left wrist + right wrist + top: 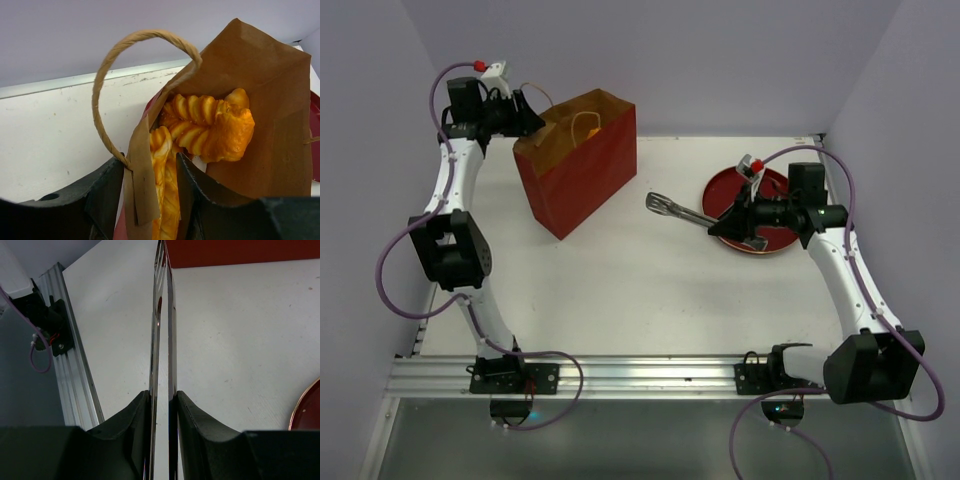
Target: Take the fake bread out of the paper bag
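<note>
The red paper bag stands upright at the back left, its brown inside open to the left wrist view. Inside lie glossy orange pieces of fake bread: a ridged twisted one across the top and a braided one running down. My left gripper is at the bag's rim. Its jaws are closing across the bag's near wall and the braided piece, just below the tan loop handle. My right gripper is shut on metal tongs, whose two arms point toward the bag.
A round red plate lies under the right arm at the back right, and its rim shows in the right wrist view. An aluminium rail runs along the near table edge. Walls close in the left, back and right.
</note>
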`<state>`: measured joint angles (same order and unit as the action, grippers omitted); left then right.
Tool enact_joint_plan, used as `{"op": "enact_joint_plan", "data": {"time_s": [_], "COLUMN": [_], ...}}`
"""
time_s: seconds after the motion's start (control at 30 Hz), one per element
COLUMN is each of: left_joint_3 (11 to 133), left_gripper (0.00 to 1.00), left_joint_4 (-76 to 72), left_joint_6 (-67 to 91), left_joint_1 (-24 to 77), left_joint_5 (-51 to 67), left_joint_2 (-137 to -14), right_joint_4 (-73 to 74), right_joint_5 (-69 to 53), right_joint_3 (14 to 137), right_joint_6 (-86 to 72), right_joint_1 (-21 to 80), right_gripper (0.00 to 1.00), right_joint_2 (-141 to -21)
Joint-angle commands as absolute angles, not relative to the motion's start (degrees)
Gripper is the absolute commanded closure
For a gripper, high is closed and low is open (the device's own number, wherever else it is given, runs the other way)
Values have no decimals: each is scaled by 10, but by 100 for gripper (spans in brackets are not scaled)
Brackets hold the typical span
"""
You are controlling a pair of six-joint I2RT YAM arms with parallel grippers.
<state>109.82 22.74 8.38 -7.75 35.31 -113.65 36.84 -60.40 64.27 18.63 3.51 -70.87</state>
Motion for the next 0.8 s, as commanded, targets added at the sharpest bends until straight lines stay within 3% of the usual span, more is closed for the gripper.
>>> {"op": "enact_joint_plan", "data": {"time_s": [0.0,0.23,0.5,0.77], "left_joint_3": [1118,1135,1134,1071], "left_gripper": [53,67,100,100], "left_joint_4": [209,241,255,192], "left_joint_6": [63,31,18,47], "left_joint_1": [-64,-33,-20,-15], "left_joint_5": [333,278,257,244], "left_joint_2": [-1144,-1152,-1138,-1046], "right_joint_4": [357,359,372,431], "right_joint_5": [-635,-645,-662,-643], "right_joint_3": [644,644,645,707], "right_joint_6": [185,185,206,228], "right_joint_1": [30,24,21,21], "right_gripper": [69,69,70,72], "right_joint_2": [-707,-705,-688,-689]}}
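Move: The rim of the paper bag's far-left wall, at the root of its far handle, lies just off my left fingers: about 2 cm to the right, 2 cm below and 1 cm ahead, with one finger already outside the wall and one inside. The fake bread sits in the bag some 12 cm right, 7 cm ahead and 12 cm lower; the near handle is roughly 10 cm right, level with my hand. From my right hand the same rim is about 38 cm left, 27 cm ahead, level in height. I shut my left fingers from half open onto the bag's rim at the far handle's root, pinching the paper wall, while the hand goes about 3 cm right and 2 cm down and rolls slightly, its left side rising. Once they are closed, I begin drawing the pinched rim up and back, about a centimetre each way. ##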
